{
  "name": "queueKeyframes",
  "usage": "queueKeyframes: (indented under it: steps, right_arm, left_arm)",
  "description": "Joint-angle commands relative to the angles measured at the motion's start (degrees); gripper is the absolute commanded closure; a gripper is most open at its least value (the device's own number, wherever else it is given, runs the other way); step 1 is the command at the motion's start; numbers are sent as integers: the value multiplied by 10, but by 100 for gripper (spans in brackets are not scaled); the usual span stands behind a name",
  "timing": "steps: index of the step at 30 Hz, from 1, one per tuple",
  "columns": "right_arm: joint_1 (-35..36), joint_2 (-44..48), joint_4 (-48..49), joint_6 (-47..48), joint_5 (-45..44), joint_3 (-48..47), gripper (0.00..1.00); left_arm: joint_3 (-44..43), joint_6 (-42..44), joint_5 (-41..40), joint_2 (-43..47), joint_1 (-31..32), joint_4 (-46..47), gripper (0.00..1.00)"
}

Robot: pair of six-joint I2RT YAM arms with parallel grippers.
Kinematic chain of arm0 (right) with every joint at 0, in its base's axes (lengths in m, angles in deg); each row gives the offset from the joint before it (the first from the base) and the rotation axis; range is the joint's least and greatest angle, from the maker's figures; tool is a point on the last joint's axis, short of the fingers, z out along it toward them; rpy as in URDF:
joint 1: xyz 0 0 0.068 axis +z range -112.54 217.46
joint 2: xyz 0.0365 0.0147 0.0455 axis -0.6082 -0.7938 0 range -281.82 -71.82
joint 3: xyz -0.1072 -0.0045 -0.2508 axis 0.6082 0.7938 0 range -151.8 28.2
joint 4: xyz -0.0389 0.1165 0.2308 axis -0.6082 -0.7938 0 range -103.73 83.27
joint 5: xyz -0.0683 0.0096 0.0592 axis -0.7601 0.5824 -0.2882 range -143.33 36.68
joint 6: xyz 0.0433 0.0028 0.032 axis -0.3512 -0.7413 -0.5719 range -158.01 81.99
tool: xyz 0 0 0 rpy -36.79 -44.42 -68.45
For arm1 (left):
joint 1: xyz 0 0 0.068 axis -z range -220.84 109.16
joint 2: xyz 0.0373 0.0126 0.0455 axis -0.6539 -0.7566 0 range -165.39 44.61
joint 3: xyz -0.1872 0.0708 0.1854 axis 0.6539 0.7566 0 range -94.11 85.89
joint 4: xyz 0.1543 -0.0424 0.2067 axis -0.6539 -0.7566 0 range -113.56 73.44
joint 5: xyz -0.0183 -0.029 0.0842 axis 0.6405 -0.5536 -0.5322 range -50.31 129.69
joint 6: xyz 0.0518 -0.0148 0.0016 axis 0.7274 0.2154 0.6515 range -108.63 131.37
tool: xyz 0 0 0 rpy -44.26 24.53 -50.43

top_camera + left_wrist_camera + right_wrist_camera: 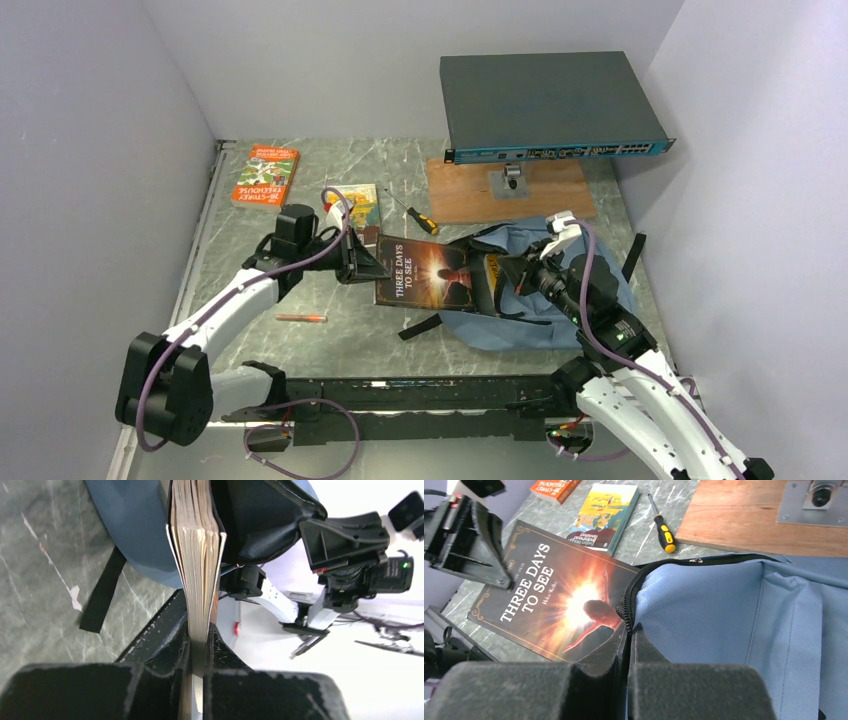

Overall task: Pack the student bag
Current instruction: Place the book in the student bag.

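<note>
The student bag [545, 300], blue-grey with black straps, lies at the right of the table with its mouth facing left. My right gripper [512, 272] is shut on the bag's black zipper edge [626, 607] and holds the mouth up. My left gripper [365, 262] is shut on the left edge of a dark book titled "Three Days to See" [425, 272]. In the left wrist view the book's page edge [197, 555] runs from my jaws [202, 635] to the bag's dark opening [260, 520]. The book's far end sits at that opening.
An orange book [265, 175] and a yellow book [358, 205] lie at the back left. A yellow-handled screwdriver [420, 218] lies behind the bag, a red pen [300, 317] at front left. A grey box [550, 105] stands on a wooden board [510, 195].
</note>
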Motion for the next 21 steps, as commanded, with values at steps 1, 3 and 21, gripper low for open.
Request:
queueKeyframes:
  steps: [1,3,21]
  right_arm:
    - [0,11,88,0,52,4,100]
    - [0,6,93,3,74,8,100]
    - [0,1,116,-14,133,29,100]
  left_arm:
    - [11,-120,50,-9,5,100,100]
    - [7,-138,49,-19,13,102,100]
    - [-25,-286,-138,-205,187,352,100]
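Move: The bag's open mouth, into which the book is to go, lies about 19 cm to the right of the left hand, some 2 cm nearer the base and 7 cm lower; the book already spans most of that gap. On the table some 15 cm below the left hand, the yellow book lies about 16 cm ahead and 6 cm left, the screwdriver 16 cm ahead and 6 cm right. From the right hand, holding the rim, the mouth is about 8 cm left, level fore-and-aft, 6 cm down. The book, still pinched by its near end, is pushed far end first into the bag's mouth: the left hand first dips a little while rolling its outer side down, then slides about 9 cm right and ends some 4 cm lower, rolled nearly 20 degrees. The right hand keeps its pinch on the rim and eases it 2 to 3 cm left and slightly back, swinging about 10 degrees counter-clockwise. ##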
